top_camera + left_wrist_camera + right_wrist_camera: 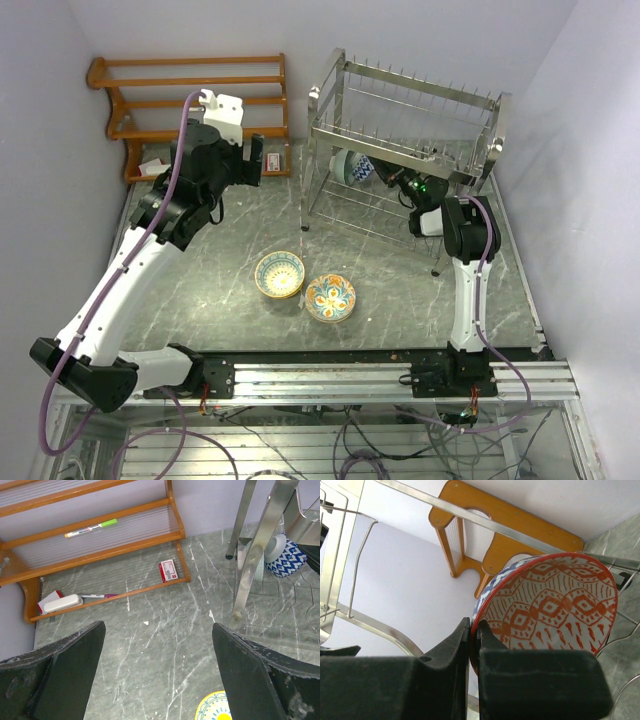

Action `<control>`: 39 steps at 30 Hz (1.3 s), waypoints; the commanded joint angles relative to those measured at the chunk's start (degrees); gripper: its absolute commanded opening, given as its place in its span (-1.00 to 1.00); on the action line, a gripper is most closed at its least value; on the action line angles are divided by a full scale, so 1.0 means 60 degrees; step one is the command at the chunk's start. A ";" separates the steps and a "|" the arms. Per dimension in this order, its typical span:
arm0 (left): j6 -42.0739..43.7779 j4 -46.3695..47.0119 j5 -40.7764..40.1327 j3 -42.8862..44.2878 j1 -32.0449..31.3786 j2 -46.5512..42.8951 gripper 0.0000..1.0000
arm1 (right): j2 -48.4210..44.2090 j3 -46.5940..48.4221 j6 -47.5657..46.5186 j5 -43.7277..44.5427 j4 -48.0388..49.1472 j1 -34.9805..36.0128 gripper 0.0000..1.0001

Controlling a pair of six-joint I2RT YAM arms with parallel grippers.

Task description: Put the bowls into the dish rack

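Note:
Two bowls sit side by side on the marble table: a yellow-teal bowl [279, 273] and a blue-orange floral bowl [330, 297]. A third bowl [550, 600], with an orange pattern inside, a red rim and blue-white outside, is tilted on its side within the lower tier of the silver dish rack [400, 130]. My right gripper [475, 630] is shut on its rim, one finger inside and one outside. In the top view this bowl [347, 166] shows under the rack's upper tier. My left gripper [159, 630] hangs open and empty above the table, left of the rack leg [255, 555].
A brown wooden shelf [190, 100] stands at the back left, holding a marker [90, 529], a red box [168, 570] and a white eraser [62, 603]. Walls close in the table on the left, back and right. The yellow bowl's edge [215, 707] shows near my left fingers.

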 commanded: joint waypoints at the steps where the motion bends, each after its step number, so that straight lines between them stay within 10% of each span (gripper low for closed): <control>1: -0.0027 0.0409 0.0140 0.0172 -0.0038 0.0052 0.98 | 0.0354 0.0380 0.0613 -0.0054 0.1130 -0.0090 -1.00; 13: -0.0044 0.0452 0.0170 0.0125 -0.0037 0.0047 0.98 | 0.0227 -0.0468 0.0796 0.0283 0.0647 -0.0095 -1.00; 28: -0.0035 0.0460 0.0204 0.0040 -0.0038 -0.0220 0.98 | -0.0727 -0.0108 -0.0436 0.0116 -0.1280 -0.0080 -0.01; 39: -0.0041 0.0478 0.0237 -0.0061 -0.0036 -0.0423 0.98 | -0.0861 0.0223 -0.0049 -0.0247 -0.0314 -0.0036 0.04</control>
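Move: The right hand, in the rack's lower tier, still pinches the red-and-blue bowl by its rim; its slot lies about 3 cm to the left, 1 cm ahead and some 8 cm below. The teal bowl already racked stands about 7 cm left and 1 cm ahead, 8 cm lower. The rack's left front leg is roughly 16 cm left and 12 cm back. From the left hand the slot lies some 20 cm ahead, 22 cm right and well below. The right fingers let go of the red-and-blue bowl's rim: the hand first lowers the bowl about 2 cm into the slot beside the teal bowl, then opens to about half, dipping a little more and tipping some 5 degrees downward. With the fingers apart it rises about 3 cm, straight up to roughly its starting height. ##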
